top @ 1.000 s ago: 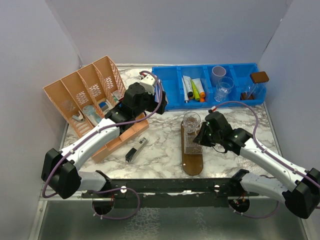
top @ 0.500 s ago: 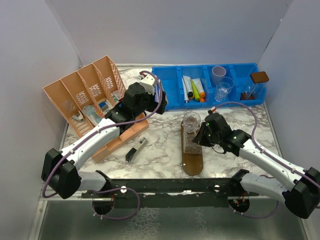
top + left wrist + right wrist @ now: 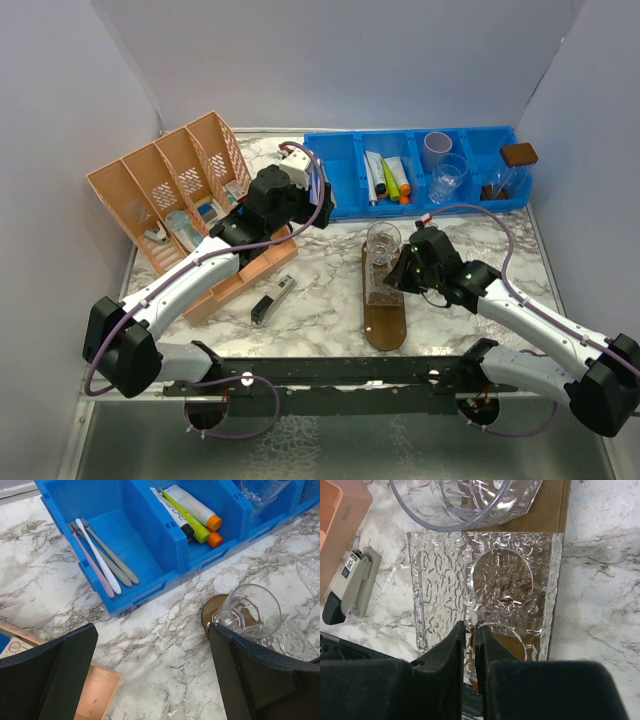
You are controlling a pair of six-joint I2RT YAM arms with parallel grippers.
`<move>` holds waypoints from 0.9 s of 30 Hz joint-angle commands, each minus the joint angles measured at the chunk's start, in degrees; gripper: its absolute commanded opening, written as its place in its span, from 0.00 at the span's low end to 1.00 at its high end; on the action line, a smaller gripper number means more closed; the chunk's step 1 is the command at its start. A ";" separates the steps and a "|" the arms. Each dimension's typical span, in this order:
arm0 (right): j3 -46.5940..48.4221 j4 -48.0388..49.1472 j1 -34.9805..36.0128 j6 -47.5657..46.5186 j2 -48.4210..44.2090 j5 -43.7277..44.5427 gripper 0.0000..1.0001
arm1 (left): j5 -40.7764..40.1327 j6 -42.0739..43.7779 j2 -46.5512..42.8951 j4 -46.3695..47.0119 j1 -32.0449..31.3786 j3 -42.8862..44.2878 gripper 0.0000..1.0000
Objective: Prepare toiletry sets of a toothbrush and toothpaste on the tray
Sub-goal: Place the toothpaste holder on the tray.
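The dark brown tray (image 3: 385,322) lies mid-table. A clear tumbler (image 3: 383,240) stands on its far end, seen too in the left wrist view (image 3: 250,611). In front of it on the tray (image 3: 556,510) sits a textured clear holder (image 3: 505,575) with round openings. My right gripper (image 3: 470,632) is shut on that holder's thin inner wall, and it shows in the top view (image 3: 403,274). My left gripper (image 3: 155,680) hangs open over bare marble, in front of the blue bin. Pale toothbrushes (image 3: 102,555) and toothpaste tubes (image 3: 192,511), one lime green, lie in the bin.
The blue compartmented bin (image 3: 345,205) runs along the back, with spare tumblers (image 3: 448,175) and a brown-lidded jar (image 3: 515,160). An orange divided basket (image 3: 185,185) stands at the left. A stapler (image 3: 273,298) lies on the marble between the basket and the tray.
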 commanded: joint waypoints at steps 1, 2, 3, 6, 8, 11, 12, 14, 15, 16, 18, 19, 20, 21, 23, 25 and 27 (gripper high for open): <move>-0.53 2.89 0.37 0.18 0.28 1.63 0.07 | -0.01 -0.17 -0.38 0.40 0.32 2.07 0.97; -0.46 2.78 0.37 0.22 0.31 1.73 0.07 | 0.05 -0.13 -0.35 0.38 0.38 2.10 0.97; -0.36 2.52 0.37 0.26 0.32 1.91 0.08 | 0.04 -0.16 -0.35 0.38 0.39 2.08 0.97; -0.08 1.61 0.37 0.21 0.25 2.42 0.10 | 0.04 -0.17 -0.32 0.38 0.39 2.04 0.97; 0.00 1.24 0.37 0.27 0.15 2.55 0.12 | 0.14 -0.14 -0.30 0.41 0.38 2.06 0.97; 0.48 0.03 0.37 0.11 0.06 3.19 0.19 | 0.11 -0.20 -0.30 0.41 0.38 2.10 0.97; 0.69 -0.31 0.32 0.03 0.01 3.26 0.22 | 0.14 -0.21 -0.32 0.46 0.37 2.11 0.97; 1.29 -1.09 0.37 -0.47 -0.25 3.01 0.27 | 0.17 -0.17 -0.27 0.47 0.36 2.09 0.97; 1.76 -1.73 0.37 -0.52 -0.57 3.01 0.30 | 0.23 -0.20 -0.22 0.42 0.38 2.11 0.97; 2.29 -2.36 0.35 -0.72 -0.95 3.04 0.33 | 0.20 -0.22 -0.21 0.46 0.33 2.09 0.97; 4.06 -4.12 0.35 -1.90 -1.80 2.92 0.38 | 0.40 -0.23 -0.28 0.43 0.39 2.11 0.97; 5.30 -5.38 0.33 -2.53 -2.32 2.98 0.41 | 0.48 -0.32 -0.22 0.43 0.39 2.07 0.97; 6.97 -6.92 0.36 -3.27 -2.92 3.22 0.44 | 0.56 -0.43 -0.20 0.44 0.39 2.13 0.97; 8.64 -8.47 0.37 -4.47 -3.56 3.36 0.46 | 0.64 -0.46 -0.14 0.41 0.38 2.18 0.97; 12.08 -11.54 0.36 -8.10 -4.97 4.45 0.51 | 0.87 -0.50 -0.17 0.36 0.37 2.24 0.97; 15.12 -13.88 0.37 -12.40 -6.46 6.64 0.55 | 1.07 -0.62 -0.34 0.27 0.36 2.36 0.97; 16.46 -14.56 0.36 -16.32 -7.60 9.24 0.56 | 1.12 -0.66 -0.44 0.31 0.37 2.37 0.96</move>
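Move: The right hand has the toothpaste holder pinched near its top, already down on the wooden tray; its middle lies about 1 cm ahead and 3 cm below. The glass stands some 8 cm ahead, 1 cm left and 4 cm lower; the stapler is roughly 25 cm left, 4 cm back and 7 cm lower. From the idle left hand the holder is about 14 cm back, 12 cm right and 18 cm below. The right hand opens about halfway, lets go of the toothpaste holder, then rises some 7 cm above it. ##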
